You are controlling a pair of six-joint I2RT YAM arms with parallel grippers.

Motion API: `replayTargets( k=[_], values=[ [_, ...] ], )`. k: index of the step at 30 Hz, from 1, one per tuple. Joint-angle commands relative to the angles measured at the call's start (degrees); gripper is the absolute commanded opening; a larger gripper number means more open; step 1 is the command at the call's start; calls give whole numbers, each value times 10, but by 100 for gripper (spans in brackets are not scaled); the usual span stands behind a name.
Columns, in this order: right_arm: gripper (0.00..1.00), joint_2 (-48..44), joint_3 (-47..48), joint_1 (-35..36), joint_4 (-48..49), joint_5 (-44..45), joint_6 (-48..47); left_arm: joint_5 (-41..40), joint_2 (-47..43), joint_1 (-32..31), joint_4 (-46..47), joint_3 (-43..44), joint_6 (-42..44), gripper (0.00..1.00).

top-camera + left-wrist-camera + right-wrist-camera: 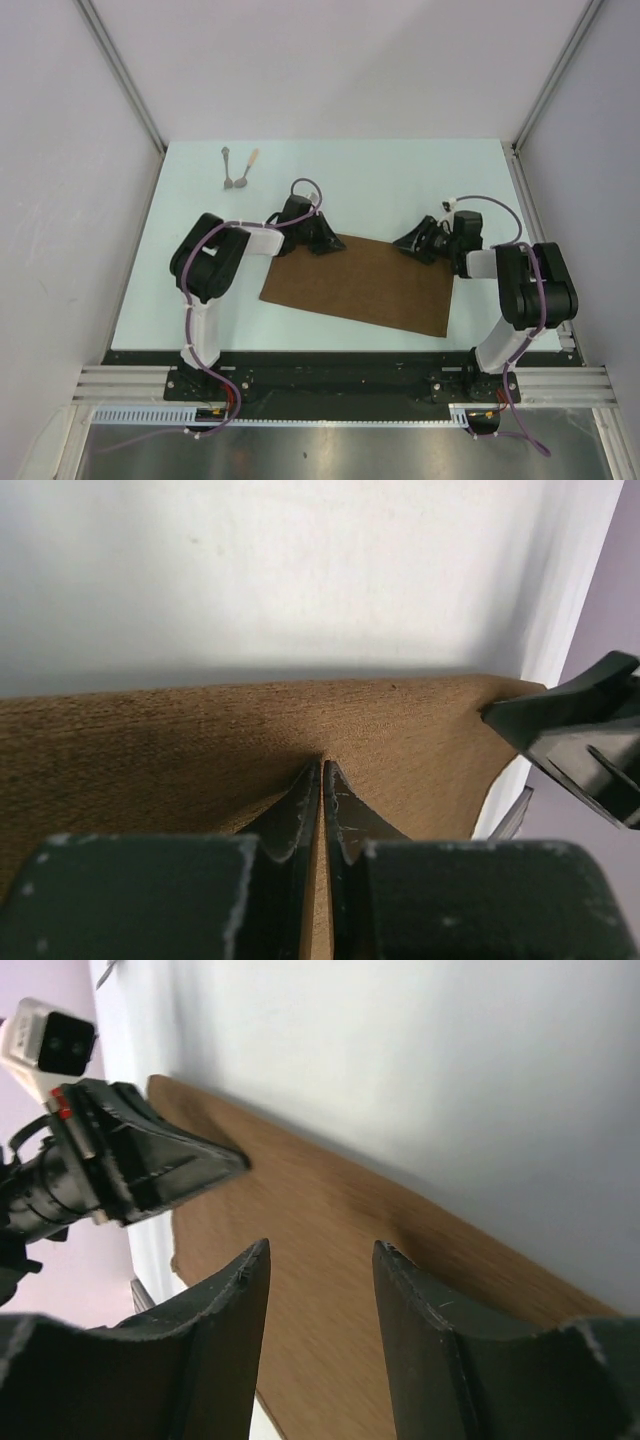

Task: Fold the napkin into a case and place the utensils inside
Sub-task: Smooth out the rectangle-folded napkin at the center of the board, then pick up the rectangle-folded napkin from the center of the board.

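Observation:
The brown napkin (360,285) lies folded over on the table in front of both arms. My left gripper (325,243) is at its far edge. In the left wrist view the jaws (322,768) are shut, with a thin strip of napkin (150,750) between them. My right gripper (410,242) hovers at the napkin's far edge, right of its middle. In the right wrist view it (322,1250) is open and empty over the cloth (330,1340). The two utensils lie side by side at the far left: the grey-handled one (229,170) and the tan-handled one (247,168).
The pale table (400,180) is bordered by white walls and metal posts. The right gripper shows in the left wrist view (580,730), and the left gripper in the right wrist view (150,1165). A black rail (330,370) runs along the near edge.

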Motion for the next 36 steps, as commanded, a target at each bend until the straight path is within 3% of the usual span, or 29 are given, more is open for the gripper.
replayTargets(
  k=[1,8,17,21,24,26,29,31,36],
  values=[
    [50,-10,-37,-56,44,-33,-40,-11,10,13,-35,-16,-11,8],
    [49,13,-83,-148,82,-66,-26,-21,7,28,-38,-41,-12,8],
    [50,19,-75,-258,-10,-43,-49,-18,13,30,-32,-46,-13,8],
    [51,6,-40,-283,-99,-13,-74,-24,8,30,-41,-42,-7,8],
    [57,-60,4,-275,-243,83,-80,-37,-18,25,-76,-22,16,9],
    [72,-129,50,-254,-380,206,-83,-41,-41,19,-106,-2,27,11],
    [94,-206,87,-189,-497,351,-76,-36,-77,14,-125,11,34,24],
    [100,-228,93,-140,-537,412,-81,-32,-97,12,-140,10,39,28],
    [98,-249,69,-66,-623,411,-60,-39,-187,1,-189,20,77,34]
  ],
)
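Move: From the right gripper, the napkin's far right corner is about 12 cm to the right, roughly level in reach and some 3 cm below. The left gripper's closed tips are about 17 cm to its left and 3 cm lower, while the folded napkin's middle lies some 13 cm left and 9 cm back. From the left gripper that far right corner is about 28 cm right and 2 cm back; the napkin's middle lies 4 cm right and 10 cm back. Keep the left gripper's nearly shut tips down on the napkin near its far edge as an anchor. Lower the right gripper about 2 cm, half open, and sweep it about 18 cm right, low along the far edge and past the far right corner, turning clockwise. Then raise it clear about 7 cm, easing back and opening wide, while the left gripper lifts off some 3 cm and opens partway. ##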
